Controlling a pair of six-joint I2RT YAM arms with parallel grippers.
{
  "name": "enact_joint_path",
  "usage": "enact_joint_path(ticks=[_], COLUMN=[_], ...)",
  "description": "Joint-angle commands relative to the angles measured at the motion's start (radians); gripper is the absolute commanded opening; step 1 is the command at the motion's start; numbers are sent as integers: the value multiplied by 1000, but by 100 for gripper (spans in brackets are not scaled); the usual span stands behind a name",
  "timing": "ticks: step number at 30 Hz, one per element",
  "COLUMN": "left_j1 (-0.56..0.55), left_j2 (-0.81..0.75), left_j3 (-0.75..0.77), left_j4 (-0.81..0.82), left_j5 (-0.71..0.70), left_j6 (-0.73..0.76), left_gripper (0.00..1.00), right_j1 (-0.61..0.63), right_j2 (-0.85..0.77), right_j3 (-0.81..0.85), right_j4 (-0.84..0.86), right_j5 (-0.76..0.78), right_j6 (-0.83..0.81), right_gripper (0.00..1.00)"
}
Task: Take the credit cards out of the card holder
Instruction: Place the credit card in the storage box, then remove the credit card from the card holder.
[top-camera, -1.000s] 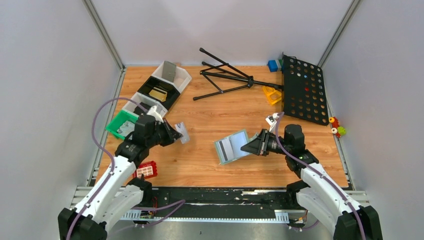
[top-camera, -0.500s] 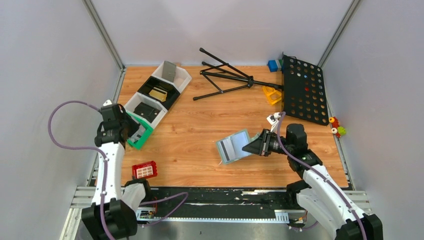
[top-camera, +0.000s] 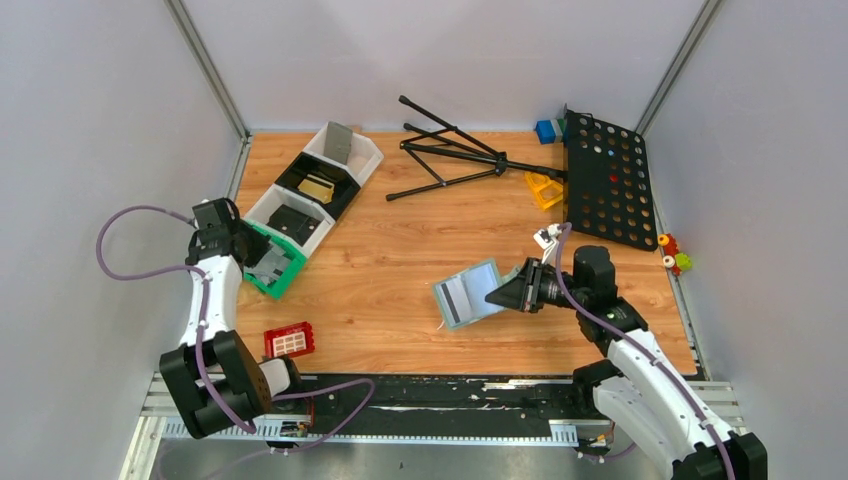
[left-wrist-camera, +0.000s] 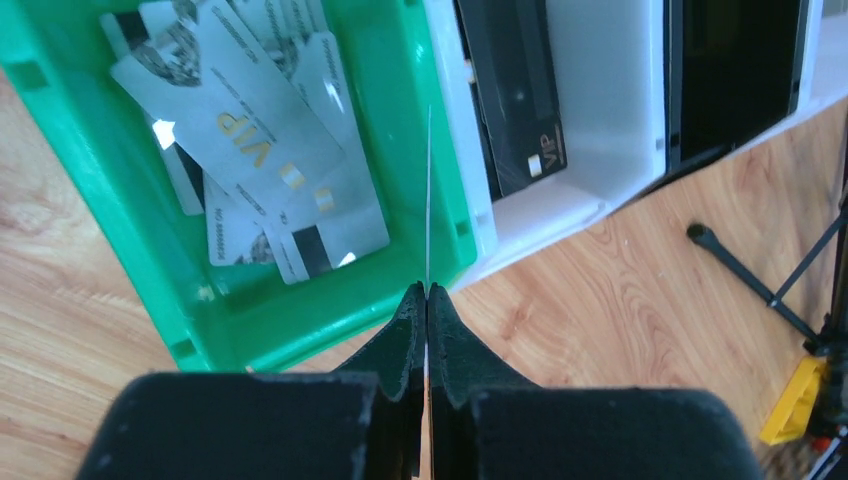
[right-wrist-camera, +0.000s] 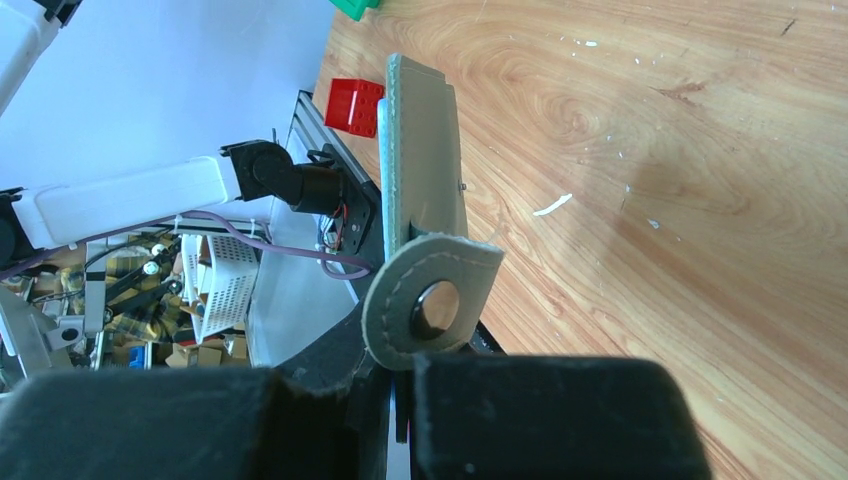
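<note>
My right gripper (top-camera: 503, 291) is shut on the side edge of the grey-blue card holder (top-camera: 466, 294) and holds it tilted above the table's middle. In the right wrist view the card holder (right-wrist-camera: 421, 170) stands edge-on, its snap flap (right-wrist-camera: 435, 305) folded over my right gripper (right-wrist-camera: 402, 372). My left gripper (left-wrist-camera: 427, 291) is shut on one thin credit card (left-wrist-camera: 428, 200), seen edge-on as a white line. It hangs over the green tray (left-wrist-camera: 300, 330), where several whitish credit cards (left-wrist-camera: 250, 170) lie. From above, my left gripper (top-camera: 257, 262) is over that tray (top-camera: 284, 279).
White bins (top-camera: 300, 200) with dark contents stand right behind the green tray. A red block with white squares (top-camera: 290, 341) lies near the front left. At the back are a black folded tripod (top-camera: 455, 155), a black perforated board (top-camera: 608, 182) and small coloured pieces (top-camera: 545, 188).
My left arm has swung left from the table's middle to the green tray, carrying the card. The right gripper and the card holder have stayed put.
</note>
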Motion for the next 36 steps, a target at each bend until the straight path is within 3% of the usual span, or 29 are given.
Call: enact_joint_path(ticks=[1, 5, 9, 12, 14, 16, 19, 27, 31, 34, 36], left_j1=[62, 92, 124, 134, 135, 135, 135, 127, 117, 44, -38], left_j2=[19, 43, 106, 131, 125, 105, 57, -93, -152, -195, -222], left_j3=[-12, -38, -54, -56, -48, -28, -21, 32, 71, 80, 79], left_j4=[77, 95, 109, 100, 73, 33, 14, -63, -103, -108, -108], left_j5=[-21, -21, 78, 93, 63, 28, 13, 50, 156, 235, 250], left_j6=[-31, -37, -42, -30, -10, 13, 36, 110, 132, 127, 117], left_gripper=[0, 0, 1, 5, 14, 34, 49, 68, 74, 81, 92], right_j1=[-6, -5, -5, -5, -5, -5, -5, -5, -5, -5, -5], right_j2=[15, 40, 30, 20, 19, 21, 37, 5, 10, 32, 44], right_j3=[73, 90, 80, 72, 69, 60, 50, 26, 16, 23, 29], right_j4=[24, 28, 32, 32, 32, 34, 47, 50, 65, 82, 93], right_j5=[-18, -28, -20, -13, -12, 4, 9, 46, 46, 40, 35], right_j6=[-6, -6, -1, 2, 2, 4, 14, 31, 37, 37, 39], right_gripper=[0, 0, 0, 0, 0, 0, 0, 0, 0, 0, 0])
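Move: The left gripper already holds the card over the green storage box, whose middle lies about 3 cm to its left, 2 cm back and some 9 cm below. The white box with black cards is roughly 8 cm ahead and 1 cm right of the gripper; the black box is about 15 cm ahead and 7 cm right, both similarly low. From the right hand, the green box lies about 45 cm left and 5 cm ahead, some 13 cm lower. Shift the left gripper about 3 cm left to bring the held card over the green box, then sink some 5 cm while easing slightly back. Near the bottom open the fingers to let go of the card, and lift straight away by about 10 cm, still opening wide and drifting back right at the end. Keep the right hand's grip on the card holder almost still. ##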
